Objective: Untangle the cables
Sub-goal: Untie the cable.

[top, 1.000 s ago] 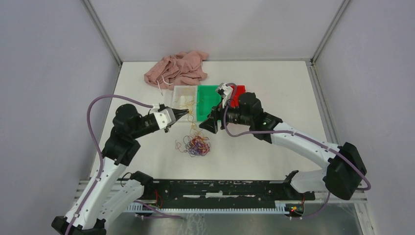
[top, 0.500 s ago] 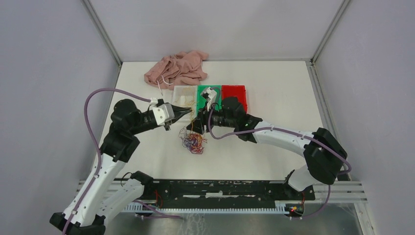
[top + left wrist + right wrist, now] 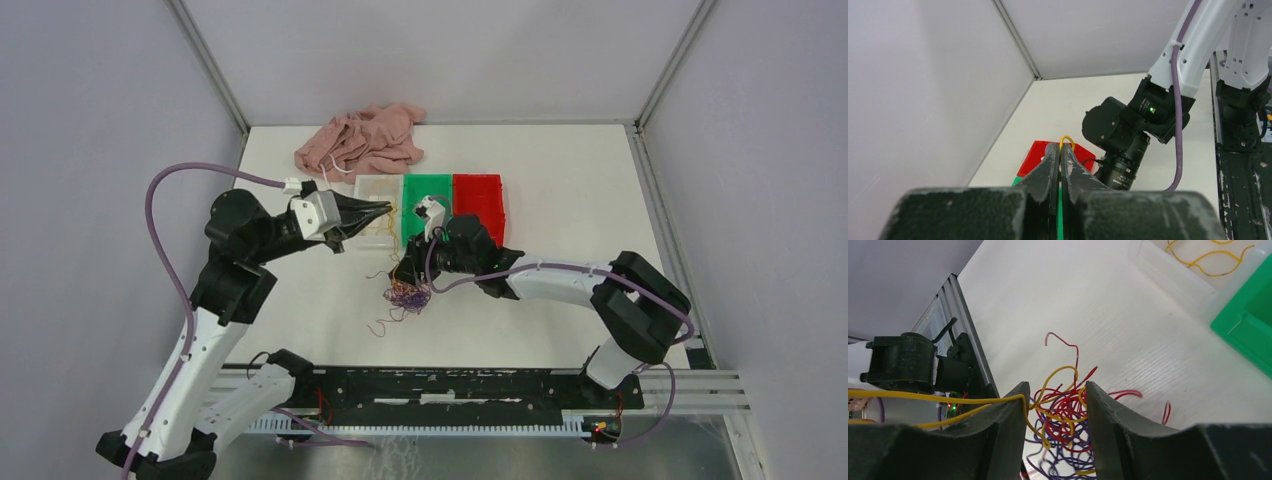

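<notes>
The cables form a small red, purple and yellow tangle on the white table, just in front of the bins. My right gripper points mostly sideways, tilted a little down, at the tangle. In the right wrist view its fingers are closed in on the clump, and strands touch both inner faces. My left gripper hangs above the clear bin, shut on a yellow cable whose loop pokes out past the fingertips. That yellow cable runs taut from the clump past the right gripper's left finger.
A clear bin holding yellow strands, a green bin and a red bin stand side by side mid-table. A pink garment lies at the back. A loose red strand lies near the tangle.
My right gripper came left and down from the green bin onto the tangle and narrowed around it. The left gripper rose with the yellow cable, stretching it.
</notes>
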`<state>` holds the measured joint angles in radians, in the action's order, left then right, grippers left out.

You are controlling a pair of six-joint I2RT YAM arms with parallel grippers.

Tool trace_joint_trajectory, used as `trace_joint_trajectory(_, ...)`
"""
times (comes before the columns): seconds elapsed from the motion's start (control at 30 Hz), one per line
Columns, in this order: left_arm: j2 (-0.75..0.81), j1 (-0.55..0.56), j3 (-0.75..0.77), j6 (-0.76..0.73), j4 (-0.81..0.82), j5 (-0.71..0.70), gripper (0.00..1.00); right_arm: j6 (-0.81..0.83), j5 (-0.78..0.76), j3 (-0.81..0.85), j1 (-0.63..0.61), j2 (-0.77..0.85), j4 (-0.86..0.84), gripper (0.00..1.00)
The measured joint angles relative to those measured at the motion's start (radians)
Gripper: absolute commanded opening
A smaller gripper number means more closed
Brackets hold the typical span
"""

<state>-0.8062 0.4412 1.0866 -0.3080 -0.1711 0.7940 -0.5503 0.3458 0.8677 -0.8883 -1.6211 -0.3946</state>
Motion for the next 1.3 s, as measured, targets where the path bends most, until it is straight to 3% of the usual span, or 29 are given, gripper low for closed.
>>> trace_joint_trajectory(0.73,-0.137,0.004,0.314,0.009,0.075,0.006,0.03,0.025,-0.195,-0.201,-0.009,0.0,-0.007,0.5)
trace_joint_trajectory(1.0,-0.196,0.005,0.453,-0.071,0.117,-0.078,0.03,0.024,-0.238,-0.287,-0.009,0.004,-0.027,0.5)
trace_joint_trajectory(1.3,-0.224,0.004,0.467,-0.134,0.245,-0.201,0.03,0.029,-0.288,-0.337,-0.009,0.042,-0.051,0.48)
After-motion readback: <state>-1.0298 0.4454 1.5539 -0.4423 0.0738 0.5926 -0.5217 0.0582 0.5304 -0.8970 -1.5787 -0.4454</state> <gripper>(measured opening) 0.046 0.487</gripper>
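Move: The left hand still pinches the yellow cable, with the tangle roughly 36 cm almost straight below it, about 1 cm ahead and 1 cm to the right. From the half-open right hand, the tangle's middle is about 9 cm down, 2 cm back and 1 cm right. The white box lies some 22 cm ahead of the right hand, 5 cm left and 11 cm lower. The green box is equally far ahead and as low, 7 cm right. Up about 20 cm goes the left hand, slow at first, keeping its pinch on the yellow cable and tilting its tips upward late in the rise. The right hand goes the opposite way, sinking about 11 cm and moving 9 cm right close to the table, fingers still half open and tipping further down, red strands of the tangle lying across its fingertips at the end. ##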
